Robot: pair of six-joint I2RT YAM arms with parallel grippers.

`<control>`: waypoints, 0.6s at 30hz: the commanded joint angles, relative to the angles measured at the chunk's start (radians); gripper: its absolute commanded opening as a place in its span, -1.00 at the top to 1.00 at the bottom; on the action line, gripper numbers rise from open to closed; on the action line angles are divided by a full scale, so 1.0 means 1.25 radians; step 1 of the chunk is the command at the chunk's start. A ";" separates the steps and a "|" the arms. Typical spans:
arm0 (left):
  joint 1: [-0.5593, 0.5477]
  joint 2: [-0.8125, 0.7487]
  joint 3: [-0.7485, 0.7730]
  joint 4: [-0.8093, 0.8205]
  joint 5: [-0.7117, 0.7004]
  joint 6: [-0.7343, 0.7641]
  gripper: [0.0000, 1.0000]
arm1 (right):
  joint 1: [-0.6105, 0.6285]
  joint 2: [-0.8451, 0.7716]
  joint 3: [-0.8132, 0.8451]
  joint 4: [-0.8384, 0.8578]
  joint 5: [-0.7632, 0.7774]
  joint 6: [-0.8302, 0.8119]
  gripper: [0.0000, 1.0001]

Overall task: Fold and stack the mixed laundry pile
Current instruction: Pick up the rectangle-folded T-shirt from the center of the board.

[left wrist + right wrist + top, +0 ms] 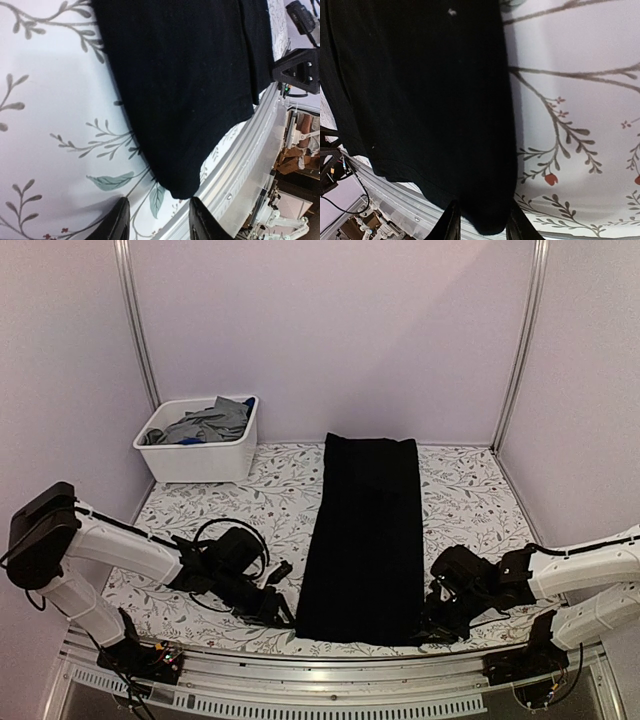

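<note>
The black T-shirt (pixel 365 530) lies folded into a long strip down the middle of the flowered table. My left gripper (pixel 278 612) is low at the shirt's near left corner. In the left wrist view it (pixel 159 201) is open, and the corner of the shirt (pixel 190 90) ends just ahead of its fingertips. My right gripper (pixel 432 625) is at the near right corner. In the right wrist view its (pixel 483 205) jaws stand apart on either side of the corner of the shirt (pixel 430 100). A small light mark (pixel 452 12) shows on the cloth.
A white bin (pixel 195 462) at the back left holds a grey garment (pixel 210 423) and a bit of blue cloth (pixel 192 440). The metal rail (pixel 330 660) of the table's near edge runs just to the near side of both grippers. Walls close in the sides and back.
</note>
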 commanded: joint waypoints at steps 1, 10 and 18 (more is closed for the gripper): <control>0.009 0.039 0.009 0.031 0.029 0.000 0.21 | 0.000 0.047 -0.010 0.025 0.011 -0.013 0.46; 0.008 0.107 0.027 0.103 0.076 -0.007 0.30 | 0.000 0.071 0.004 0.037 0.004 -0.032 0.83; -0.003 0.090 0.044 0.049 0.093 0.027 1.00 | 0.011 0.069 0.029 0.034 -0.004 -0.053 1.00</control>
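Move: The left hand stands just outside the folded T-shirt's near left corner, which lies about 2 cm to its right, level fore and aft and 1 cm lower. The right hand is already around the near right corner, some 1 cm to its left and 1 cm below. From the left hand the T-shirt's middle is roughly 27 cm ahead and 17 cm right; from the right hand, about 27 cm ahead and 12 cm left. Rightward about 2 cm, the left hand slips its parted fingers over the T-shirt's near left corner, then sinks about 1 cm while they shut and pinch it. The right hand eases about 1 cm left and slightly down as its half-closed fingers steadily close on the near right corner, shutting a touch earlier than the left's. ##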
